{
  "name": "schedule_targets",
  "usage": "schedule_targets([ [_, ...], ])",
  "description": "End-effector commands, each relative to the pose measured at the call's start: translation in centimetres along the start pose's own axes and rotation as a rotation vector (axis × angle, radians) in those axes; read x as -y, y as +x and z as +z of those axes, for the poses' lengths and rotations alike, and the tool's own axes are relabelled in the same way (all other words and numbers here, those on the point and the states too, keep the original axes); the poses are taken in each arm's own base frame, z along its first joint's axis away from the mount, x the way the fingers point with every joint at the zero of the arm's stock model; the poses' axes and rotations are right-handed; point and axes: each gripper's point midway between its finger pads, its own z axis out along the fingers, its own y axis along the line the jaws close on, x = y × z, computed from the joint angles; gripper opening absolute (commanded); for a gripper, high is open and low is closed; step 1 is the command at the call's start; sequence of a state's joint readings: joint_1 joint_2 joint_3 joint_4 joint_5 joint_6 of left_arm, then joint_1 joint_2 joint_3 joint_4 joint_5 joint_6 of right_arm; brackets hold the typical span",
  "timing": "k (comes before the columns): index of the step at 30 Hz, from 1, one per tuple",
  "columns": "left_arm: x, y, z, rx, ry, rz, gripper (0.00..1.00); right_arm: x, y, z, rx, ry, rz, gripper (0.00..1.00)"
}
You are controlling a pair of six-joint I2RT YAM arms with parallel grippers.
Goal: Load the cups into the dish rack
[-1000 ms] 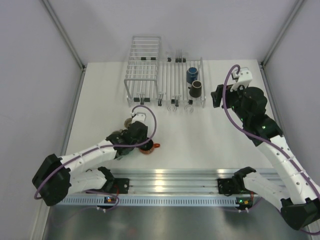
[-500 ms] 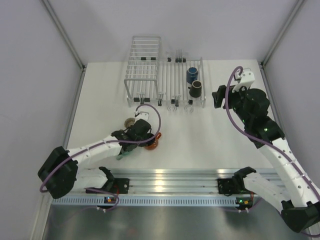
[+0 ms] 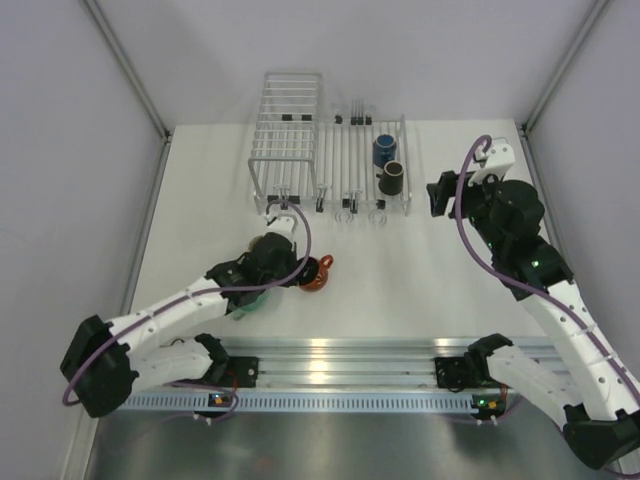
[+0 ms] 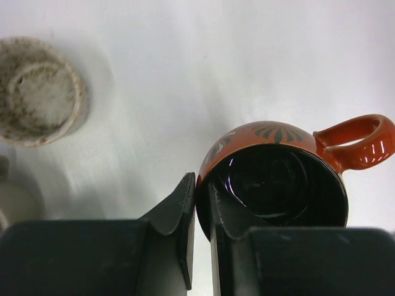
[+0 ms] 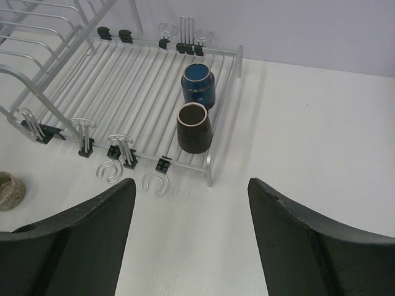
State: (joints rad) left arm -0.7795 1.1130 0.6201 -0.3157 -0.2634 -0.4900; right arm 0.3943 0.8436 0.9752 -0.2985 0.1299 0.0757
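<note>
My left gripper (image 4: 202, 203) is shut on the rim of the orange-red cup (image 4: 278, 179), one finger inside its dark bowl and one outside; its handle points right. From above, that cup (image 3: 316, 273) hangs at the left gripper (image 3: 303, 272), in front of the dish rack (image 3: 350, 150). A dark blue cup (image 5: 197, 83) and a brown cup (image 5: 194, 126) stand at the right end of the dish rack (image 5: 123, 80). Beside it, my right gripper (image 5: 191, 185) is open with nothing between its fingers. A beige cup (image 4: 40, 89) stands upright on the table. A mint-teal cup (image 3: 250, 301) is half hidden under the left arm.
A taller wire basket (image 3: 287, 135) stands left of the rack. Loose metal hooks (image 5: 154, 183) lie at the rack's near edge. The side walls close in the table left and right, and the arms' mounting rail (image 3: 340, 365) runs along the near edge.
The left gripper has shut on the orange-red cup and carried it right and towards the rack. The right arm has barely shifted.
</note>
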Motion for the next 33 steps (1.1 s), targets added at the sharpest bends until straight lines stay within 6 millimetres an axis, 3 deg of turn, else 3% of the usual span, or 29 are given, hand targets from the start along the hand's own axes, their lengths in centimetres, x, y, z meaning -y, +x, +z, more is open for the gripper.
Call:
schedule_targets([
  [1, 6.3, -9.8, -5.4, 0.311, 0.317, -0.121, 0.0, -0.1, -1.7, -0.7, 0.078, -0.015, 0.024, 0.74],
  [7, 11.2, -15.5, -12.2, 0.447, 0.704, -0.222, 0.0, -3.6, -2.8, -1.5, 0.174, -0.218, 0.052, 0.83],
  [11, 14.3, -17.1, -16.3, 0.435, 1.007, -0.272, 0.0, -6.7, -4.2, -3.2, 0.271, -0.405, 0.077, 0.85],
  [12, 14.5, -17.7, -16.4, 0.411, 1.048, -0.331, 0.0, -7.2, -5.4, -3.9, 0.323, -0.444, 0.089, 0.85],
  [14, 15.3, -19.1, -18.4, 0.444, 1.16, -0.35, 0.0, -8.7, -5.6, -5.2, 0.361, -0.545, 0.083, 0.89],
  [16, 16.1, -19.3, -18.9, 0.37, 1.25, -0.415, 0.0, -10.2, -6.3, -6.8, 0.426, -0.652, 0.086, 0.93],
  [17, 16.4, -20.2, -20.6, 0.416, 1.329, -0.409, 0.0, -10.6, -6.8, -7.6, 0.455, -0.687, 0.082, 0.94],
  [18, 16.9, -20.0, -20.6, 0.343, 1.377, -0.465, 0.0, -11.1, -6.6, -8.0, 0.457, -0.723, 0.098, 0.95],
  [21, 17.2, -21.0, -23.1, 0.342, 1.535, -0.516, 0.0, -12.6, -7.1, -9.7, 0.489, -0.844, 0.095, 0.95],
  [25, 17.2, -21.4, -24.5, 0.317, 1.648, -0.564, 0.0, -14.0, -7.3, -11.6, 0.509, -0.972, 0.089, 0.96],
  [33, 17.9, -21.5, -23.3, 0.286, 1.645, -0.58, 0.0, -15.0, -7.5, -12.5, 0.515, -1.063, 0.117, 0.97],
])
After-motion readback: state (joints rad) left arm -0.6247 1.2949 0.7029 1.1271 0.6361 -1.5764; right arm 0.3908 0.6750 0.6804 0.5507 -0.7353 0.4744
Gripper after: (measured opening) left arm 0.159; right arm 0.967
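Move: The orange mug is already pinched by its rim in the left fingers, its middle about 4 cm right, 1 cm ahead and 2 cm below. It is bound for the right gripper, some 33 cm to the left hand's right, 7 cm ahead, 24 cm up. The speckled cup lies 10 cm left of the left hand, 6 cm ahead. From the right hand, the orange mug is about 29 cm left, 6 cm back, 26 cm down; the brown cup in the rack is 15 cm ahead, 9 cm left. Up about 30 cm, and rightward over its first two thirds, the left hand carries the orange mug towards the right gripper, keeping its grip on the rim and rolling nearly 90 degrees so its fingers swing from down-forward to point right. The right hand draws back, left and up to meet it, turning some 50 degrees counter-clockwise and opening to nearly full width, not yet touching the mug. ##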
